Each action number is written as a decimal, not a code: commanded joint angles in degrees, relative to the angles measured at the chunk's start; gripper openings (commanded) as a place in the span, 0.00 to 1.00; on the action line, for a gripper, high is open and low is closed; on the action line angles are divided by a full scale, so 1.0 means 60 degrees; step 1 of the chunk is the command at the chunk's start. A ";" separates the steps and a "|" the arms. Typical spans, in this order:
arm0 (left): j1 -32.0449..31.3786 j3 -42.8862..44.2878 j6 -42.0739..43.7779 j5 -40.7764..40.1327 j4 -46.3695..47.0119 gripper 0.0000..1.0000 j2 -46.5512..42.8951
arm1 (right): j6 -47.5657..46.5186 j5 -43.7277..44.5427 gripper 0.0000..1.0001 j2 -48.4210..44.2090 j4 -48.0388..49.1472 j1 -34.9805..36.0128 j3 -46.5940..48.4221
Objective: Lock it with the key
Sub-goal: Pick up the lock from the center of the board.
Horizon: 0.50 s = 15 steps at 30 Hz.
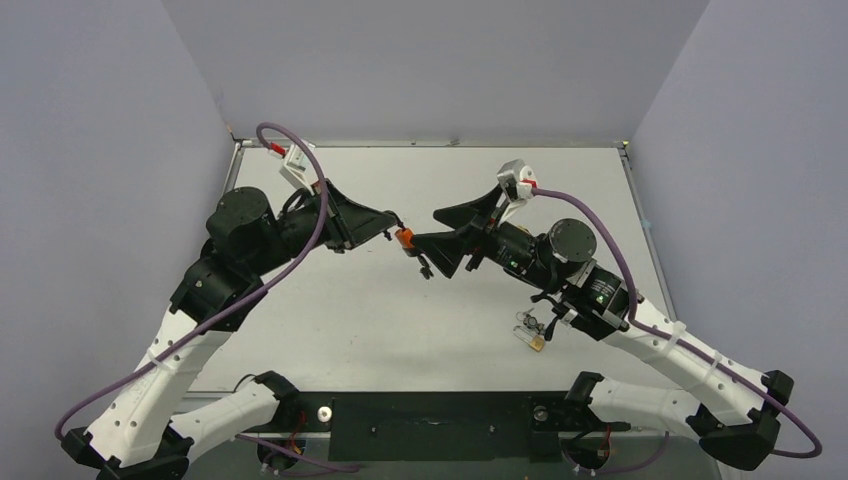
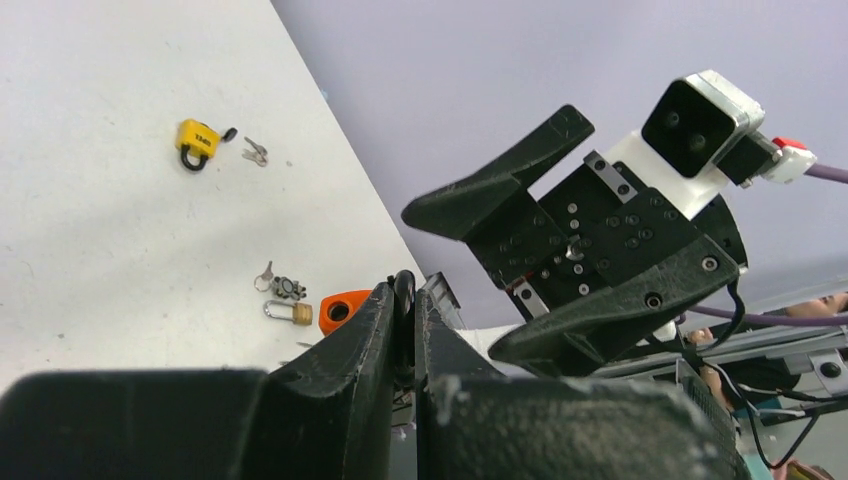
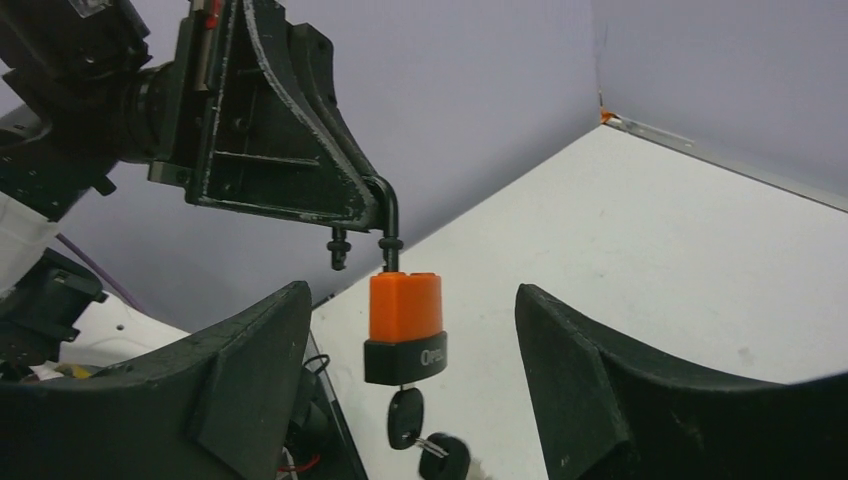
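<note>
An orange padlock (image 3: 405,320) with a black base hangs in the air by its black shackle (image 3: 388,215). My left gripper (image 2: 405,287) is shut on that shackle. The shackle is open, its free leg (image 3: 338,248) clear of the body. A black-headed key (image 3: 404,415) sits in the keyhole underneath, and a second key (image 3: 443,458) dangles from it. My right gripper (image 3: 410,295) stands open, its fingertips just short of the padlock without touching it. From above, the padlock (image 1: 404,238) hangs between the two grippers over the table's middle.
A yellow padlock (image 2: 197,140) with small keys (image 2: 255,152) lies on the white table (image 2: 100,230). A small brass padlock (image 2: 290,313) and a key bunch (image 2: 280,287) lie beneath the right arm (image 1: 600,300). Purple walls enclose the table on three sides.
</note>
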 commanded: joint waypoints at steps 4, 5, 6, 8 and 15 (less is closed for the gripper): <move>-0.0145 0.1255 0.0222 -0.1073 -0.0130 0.00 0.0086 | 0.0057 0.0607 0.64 0.0465 0.1474 0.0758 -0.0078; -0.0157 0.1395 0.0223 -0.1133 -0.0151 0.00 0.0126 | -0.0037 0.0682 0.63 0.0506 0.1483 0.0822 -0.0073; -0.0166 0.1521 0.0216 -0.1150 -0.0182 0.00 0.0150 | -0.0097 0.0892 0.63 0.0569 0.1484 0.0933 -0.0064; -0.0193 0.1715 0.0179 -0.1224 -0.0240 0.00 0.0222 | -0.0268 0.1233 0.60 0.0651 0.1472 0.1061 -0.0032; -0.0266 0.2233 0.0235 -0.1459 -0.0632 0.00 0.0430 | -0.0300 0.1625 0.43 0.0923 0.2090 0.1225 -0.0050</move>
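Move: Hanging from the left fingertips by its black shackle, the orange lock has its body about 3 cm right of the left hand point, level fore and aft, and 5 cm below. From the open right gripper, the lock lies about 4 cm left and 4 cm below, neither ahead nor back. Its keys dangle under it, some 2 cm left of and 9 cm below the right hand; the left fingertips are about 7 cm left and 1 cm above. Lifting the orange lock about 3.5 cm, the left hand keeps its closed grip on the shackle and drifts slightly forward and left. The right hand slides roughly 3.5 cm left towards the lock body at nearly constant height, easing back a little before coming forward again, while its fingers close by about a third but stay open around the body. No firm grip shows yet. ##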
